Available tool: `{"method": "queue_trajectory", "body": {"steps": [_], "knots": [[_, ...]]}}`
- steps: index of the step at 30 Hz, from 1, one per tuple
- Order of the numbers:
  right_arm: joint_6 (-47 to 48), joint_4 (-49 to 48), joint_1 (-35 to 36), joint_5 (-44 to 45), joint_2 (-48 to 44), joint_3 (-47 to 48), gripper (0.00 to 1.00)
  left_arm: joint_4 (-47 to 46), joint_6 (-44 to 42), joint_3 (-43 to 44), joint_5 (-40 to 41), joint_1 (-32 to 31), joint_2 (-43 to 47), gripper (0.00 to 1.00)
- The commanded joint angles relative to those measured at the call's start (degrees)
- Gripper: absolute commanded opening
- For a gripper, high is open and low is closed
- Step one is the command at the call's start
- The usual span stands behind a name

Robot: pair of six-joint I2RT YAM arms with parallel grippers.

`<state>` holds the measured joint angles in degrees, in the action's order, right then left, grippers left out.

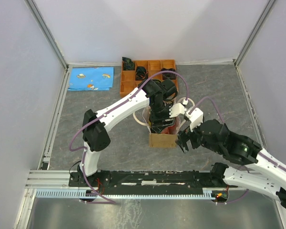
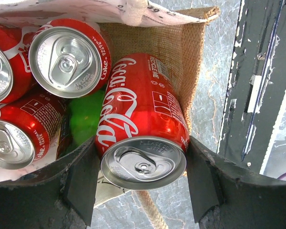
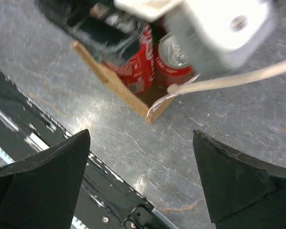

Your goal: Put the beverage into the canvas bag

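The beverage, a red Coca-Cola can (image 2: 143, 119), sits between the fingers of my left gripper (image 2: 142, 162), which is shut on it near its top rim. The can hangs tilted at the open mouth of the canvas bag (image 2: 181, 62), against its burlap wall. Inside the bag stand three more red cans (image 2: 69, 55) and something green (image 2: 86, 117). From above, the left gripper (image 1: 159, 125) is over the tan bag (image 1: 163, 140). My right gripper (image 1: 185, 140) is open and empty, just right of the bag; its wrist view shows the bag (image 3: 119, 86) ahead, above bare table.
An orange compartmented tray (image 1: 133, 76) stands behind the bag, and a blue patterned cloth (image 1: 91, 78) lies at the back left. A cream rope handle (image 3: 229, 81) stretches out from the bag. The black mounting rail (image 1: 143, 179) runs along the near edge.
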<state>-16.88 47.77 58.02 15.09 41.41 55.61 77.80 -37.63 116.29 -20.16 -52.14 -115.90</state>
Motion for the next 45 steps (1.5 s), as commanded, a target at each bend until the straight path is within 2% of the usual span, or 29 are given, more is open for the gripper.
{"method": "queue_trajectory", "body": {"steps": [1,9,15,20,32,45], "knots": [[8.4,-7.2,0.2,-6.5,-6.7,-5.3,0.96,-4.0,1.9,0.4,2.0,2.0,1.6,0.03],[13.8,-8.3,0.3,-10.8,-8.0,-9.5,0.96,-5.4,3.3,-1.1,1.4,2.2,1.8,0.03],[22.7,-8.2,0.2,-15.7,-1.2,-8.3,0.98,-5.5,3.7,-1.1,1.5,2.3,1.8,0.03],[27.1,-10.9,0.2,-18.0,0.6,-9.4,0.99,-5.7,4.2,-1.2,1.3,2.3,1.7,0.03],[33.5,-13.3,0.3,-19.2,6.9,-7.9,1.0,-5.9,4.5,-0.6,0.4,2.3,1.5,0.03],[38.7,-17.0,0.3,-19.9,14.6,-11.3,0.99,-5.9,4.8,-1.5,0.3,2.5,2.0,0.03]]}}
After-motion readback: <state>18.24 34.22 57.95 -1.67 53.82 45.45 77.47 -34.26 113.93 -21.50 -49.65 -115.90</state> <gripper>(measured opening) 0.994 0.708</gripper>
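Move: Standing open above and beside the canvas bag's near right corner, the right hand has the middle of the bag's near end about 5 cm ahead, 8 cm to its left and 12 cm below. The left hand holds the last can over its place in the near right corner, about 10 cm below and 4 cm to the right. From the left hand, the nearest standing can is some 6 cm ahead, 4 cm right and 7 cm lower, the green bottle about 5 cm ahead, 1 cm right and 8 cm lower. Sinking about 8 cm and, after an initial dip back of some 2 cm, swinging 5 cm left and then forward again, the right hand closes in on the bag's near end with open fingers. It turns about 35 degrees counter-clockwise, its left side tipping down. The left hand keeps its grip on the can, easing roughly 1 cm down, then 1 cm left at the end. ##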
